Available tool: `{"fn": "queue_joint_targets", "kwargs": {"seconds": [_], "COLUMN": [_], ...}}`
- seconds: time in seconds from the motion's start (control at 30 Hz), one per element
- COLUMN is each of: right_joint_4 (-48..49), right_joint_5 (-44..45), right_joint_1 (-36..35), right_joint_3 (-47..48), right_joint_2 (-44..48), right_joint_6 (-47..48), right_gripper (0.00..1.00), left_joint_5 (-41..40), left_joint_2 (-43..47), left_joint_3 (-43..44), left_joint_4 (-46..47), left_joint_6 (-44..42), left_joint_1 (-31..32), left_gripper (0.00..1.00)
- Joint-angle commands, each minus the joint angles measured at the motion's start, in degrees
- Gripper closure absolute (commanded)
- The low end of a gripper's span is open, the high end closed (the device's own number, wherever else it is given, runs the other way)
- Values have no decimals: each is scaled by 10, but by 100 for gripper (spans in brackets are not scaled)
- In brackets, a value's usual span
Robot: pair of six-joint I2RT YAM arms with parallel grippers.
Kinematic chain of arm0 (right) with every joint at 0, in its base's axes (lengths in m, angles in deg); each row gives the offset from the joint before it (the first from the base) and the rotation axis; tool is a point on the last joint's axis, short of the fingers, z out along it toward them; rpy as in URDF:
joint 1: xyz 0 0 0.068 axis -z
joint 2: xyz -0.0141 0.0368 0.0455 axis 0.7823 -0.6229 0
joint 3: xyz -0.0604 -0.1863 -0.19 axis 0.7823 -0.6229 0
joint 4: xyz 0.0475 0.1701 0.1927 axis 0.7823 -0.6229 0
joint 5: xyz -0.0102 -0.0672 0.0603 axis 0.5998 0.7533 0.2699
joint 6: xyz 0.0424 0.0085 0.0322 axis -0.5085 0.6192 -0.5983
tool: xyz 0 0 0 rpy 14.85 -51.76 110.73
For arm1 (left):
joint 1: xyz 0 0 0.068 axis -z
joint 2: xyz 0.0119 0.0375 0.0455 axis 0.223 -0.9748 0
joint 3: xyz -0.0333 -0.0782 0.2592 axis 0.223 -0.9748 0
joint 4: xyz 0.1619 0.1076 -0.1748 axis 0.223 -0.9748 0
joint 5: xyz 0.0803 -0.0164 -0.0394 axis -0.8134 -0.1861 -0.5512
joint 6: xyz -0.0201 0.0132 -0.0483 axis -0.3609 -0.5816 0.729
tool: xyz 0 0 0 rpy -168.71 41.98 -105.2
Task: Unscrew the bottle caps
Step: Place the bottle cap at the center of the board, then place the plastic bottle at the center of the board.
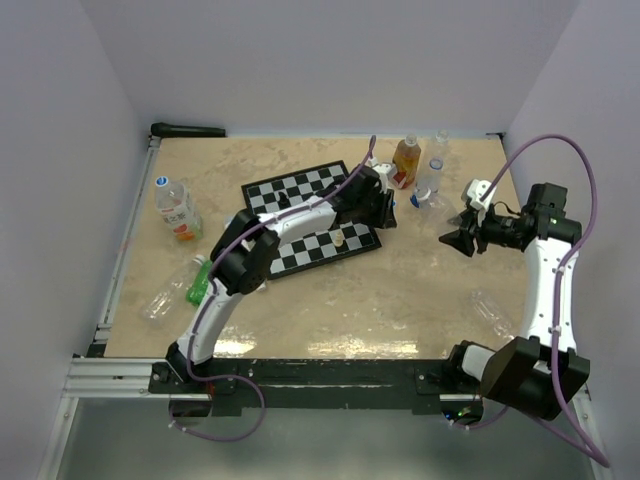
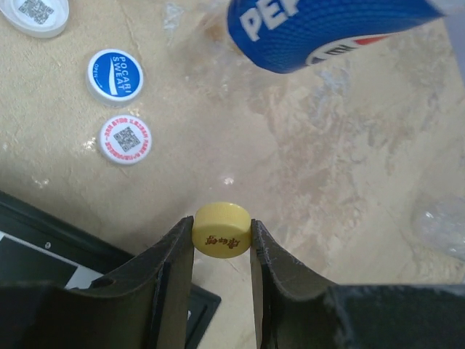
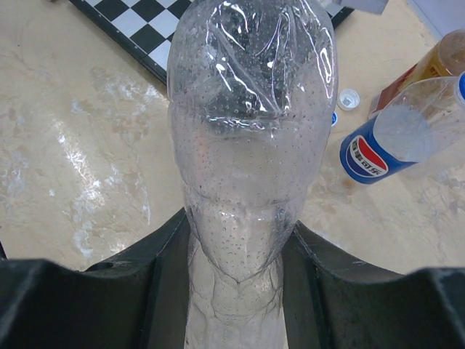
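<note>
My left gripper (image 2: 221, 233) is shut on a yellow bottle cap (image 2: 221, 227), holding it by its sides just above the table. Below it lie three loose caps: a blue one (image 2: 115, 75), a white and red one (image 2: 125, 139) and a white one (image 2: 36, 13). My right gripper (image 3: 240, 233) is shut on a clear crumpled bottle (image 3: 247, 138), gripping its narrow lower part; the bottle's mouth is hidden. In the top view the left gripper (image 1: 385, 210) reaches past the chessboard and the right gripper (image 1: 462, 235) hangs to its right.
A chessboard (image 1: 310, 215) with a few pieces lies mid-table. A Pepsi bottle (image 3: 407, 138) and an orange bottle (image 1: 405, 160) are at the back. More bottles lie at the left (image 1: 175, 208), front left (image 1: 178, 290) and front right (image 1: 492, 312).
</note>
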Motion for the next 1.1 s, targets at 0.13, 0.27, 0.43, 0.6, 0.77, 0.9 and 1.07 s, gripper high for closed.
{"fn": "queue_joint_targets", "kwargs": {"seconds": [0.13,0.27,0.43,0.6,0.77,0.9,1.07], "right_joint_4": [-20,-20,-21,-32,-45,2,164], "right_joint_5": [-29,-28,-26,-30,-52,-75,-140], "right_joint_1": [2,2,1,2,-6,-43,-96], "right_joint_3": [-4,-5,-4,9,29,32,1], "right_joint_2": [-9,-15,-18,-23,-39,-52,-52], "right_joint_6": [26,28,29,25,4,-77,-292], "right_gripper": [98,98,98,98,98,98,99], "left_joint_5": [-22,-18,3,0,-47,-38,64], "left_joint_2": [-60,-53,-14,74,259,429,522], "left_joint_3": [94,96,92,22,-201,-410,-603], "left_joint_4": [-39,-38,-27,14,160,337,637], "left_joint_6": [19,17,15,5,-29,-55,46], "left_joint_1": [4,4,4,4,3,4,-4], "left_gripper": [67,48,42,40,37,2,0]}}
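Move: The yellow cap is already pinched in the left fingertips. The bare table spot for it is about 1 cm ahead, 1 cm right and 5 cm below. From this hand the chessboard's near right corner is roughly 5 cm left and 1 cm ahead, the pink cap 8 cm ahead and 4 cm left, the blue cap 11 ahead and 3 left, the Pepsi bottle 12 ahead and 4 right. From the right hand, holding the clear bottle, that spot is about 12 cm ahead, 7 left and 19 below. Lower the left gripper about 4 cm to set the yellow cap on the table beside the chessboard's corner, then open the fingers to let go. Lift away some 24 cm, drawing back and left about 11 cm each, fingers swinging up towards level and spreading wide. Keep the right grip on the clear bottle, easing it about 4 cm left near the end with a slight tilt. ##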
